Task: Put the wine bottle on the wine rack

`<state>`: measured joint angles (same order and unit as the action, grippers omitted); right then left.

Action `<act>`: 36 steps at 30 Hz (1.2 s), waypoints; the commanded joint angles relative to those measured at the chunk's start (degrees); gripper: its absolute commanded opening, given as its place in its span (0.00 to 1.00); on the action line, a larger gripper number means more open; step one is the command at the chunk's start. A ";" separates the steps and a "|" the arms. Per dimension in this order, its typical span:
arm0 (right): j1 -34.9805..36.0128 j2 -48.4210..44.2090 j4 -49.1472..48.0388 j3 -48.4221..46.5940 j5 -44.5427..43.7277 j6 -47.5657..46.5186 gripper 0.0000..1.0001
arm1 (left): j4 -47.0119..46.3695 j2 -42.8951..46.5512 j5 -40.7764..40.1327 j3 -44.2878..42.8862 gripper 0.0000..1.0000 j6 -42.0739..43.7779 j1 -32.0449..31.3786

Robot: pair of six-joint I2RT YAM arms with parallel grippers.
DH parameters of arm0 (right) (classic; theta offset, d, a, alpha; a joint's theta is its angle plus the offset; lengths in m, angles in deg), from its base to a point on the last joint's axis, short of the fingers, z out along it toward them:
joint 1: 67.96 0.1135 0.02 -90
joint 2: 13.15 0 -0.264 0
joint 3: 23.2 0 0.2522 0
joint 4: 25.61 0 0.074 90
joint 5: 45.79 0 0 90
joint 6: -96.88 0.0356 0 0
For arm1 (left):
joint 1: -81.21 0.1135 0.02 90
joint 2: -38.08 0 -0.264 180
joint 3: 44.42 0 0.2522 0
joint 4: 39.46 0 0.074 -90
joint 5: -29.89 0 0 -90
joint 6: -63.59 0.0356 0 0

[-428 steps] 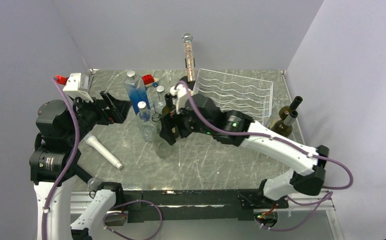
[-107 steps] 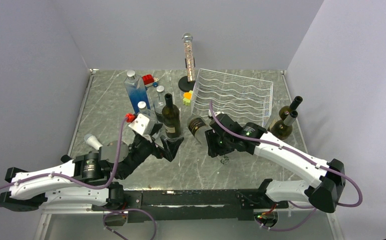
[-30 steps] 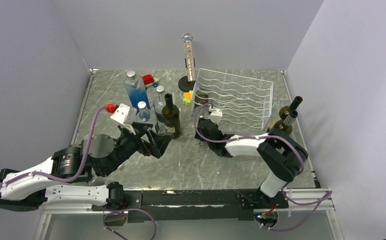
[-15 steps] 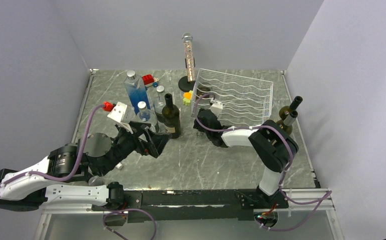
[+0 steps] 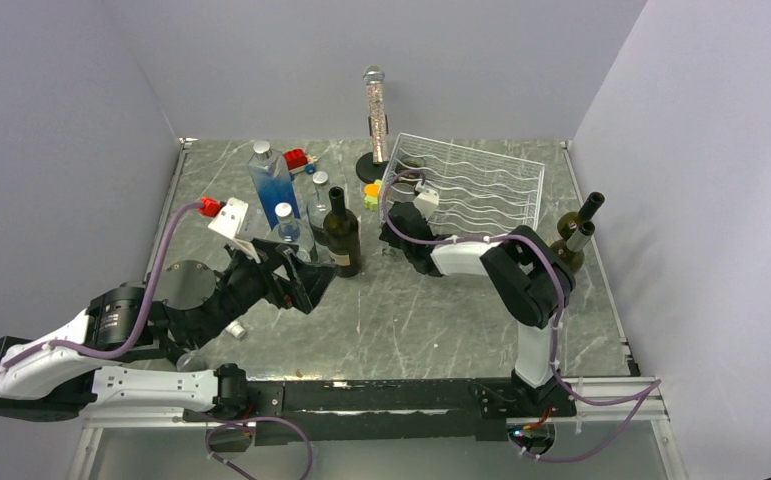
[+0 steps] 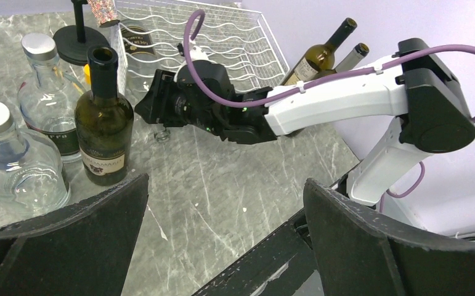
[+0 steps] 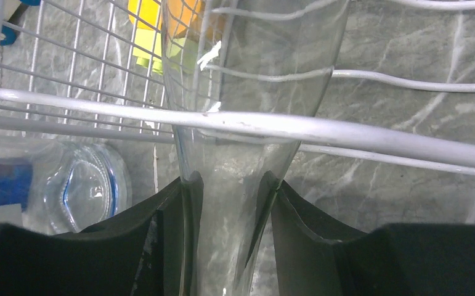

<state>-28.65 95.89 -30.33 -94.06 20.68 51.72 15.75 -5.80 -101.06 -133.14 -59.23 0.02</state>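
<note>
My right gripper (image 7: 228,182) is shut on the neck of a clear glass wine bottle (image 7: 247,61). The bottle's body lies in the leftmost cradle of the white wire wine rack (image 5: 481,180), and its neck sticks out under the front rail (image 7: 376,139). From the left wrist, the labelled body (image 6: 137,38) shows inside the rack, with the right gripper (image 6: 158,105) just in front of it. My left gripper (image 6: 227,182) is open and empty, high over the table near a dark green wine bottle (image 6: 104,123) that stands upright.
A blue bottle (image 5: 271,185) and clear bottles (image 5: 286,235) stand left of the green one. Two dark bottles (image 5: 573,245) lean right of the rack. A glitter tube on a black base (image 5: 374,110) stands behind the rack's left corner. Coloured blocks (image 5: 371,192) lie beside it.
The right arm has stretched farther toward the rack, sliding the clear bottle deeper into the left cradle. The left gripper has drawn back slightly to the left, still open.
</note>
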 commanded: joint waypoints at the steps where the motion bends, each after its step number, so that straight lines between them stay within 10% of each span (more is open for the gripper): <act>1: -0.20 0.41 -4.92 -7.34 0.16 0.42 0.13 | 0.03 -1.79 0.30 -1.68 0.99 -0.20 0.16; 8: -0.20 1.09 -0.35 -9.07 1.68 1.43 0.57 | -0.29 -3.42 0.59 -2.42 0.99 0.72 0.20; 19: -0.20 -0.90 11.89 -12.73 6.20 3.31 0.89 | -1.86 -2.55 0.96 -1.82 0.99 0.67 0.15; 36: -0.13 -8.69 27.01 -15.52 12.58 2.39 1.00 | -1.17 -0.30 -2.19 -1.61 0.99 -2.08 0.18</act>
<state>-28.82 92.41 -5.35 -107.72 31.28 54.29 15.56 -7.00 -101.60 -133.44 -60.06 0.02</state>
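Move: The right hand already holds the clear glass wine bottle near its shoulder, its middle about 6 cm ahead and 1 cm to the right, pushed into the leftmost bay under the rack's top front bar. The wine rack's middle lies about 5 cm ahead and 14 cm right, the dark bottle 12 cm left and 6 cm back, and the toy blocks 6 cm ahead, 6 cm left and 7 cm below. From the left hand the rack's middle is some 33 cm ahead, 31 cm right and 35 cm below. The right hand eases the clear bottle about 1 cm farther forward into the wine rack, dipping slightly and drifting left, then opens its fingers from half to fully wide and lets go of the glass. Still spreading them, it draws back nearly 3 cm, then keeps backing while rising about 4 cm off the bottle, ending a few centimetres left of its start towards the dark bottle, with the fingertips tipped some 10 degrees further down and the hand turned slightly counter-clockwise. ##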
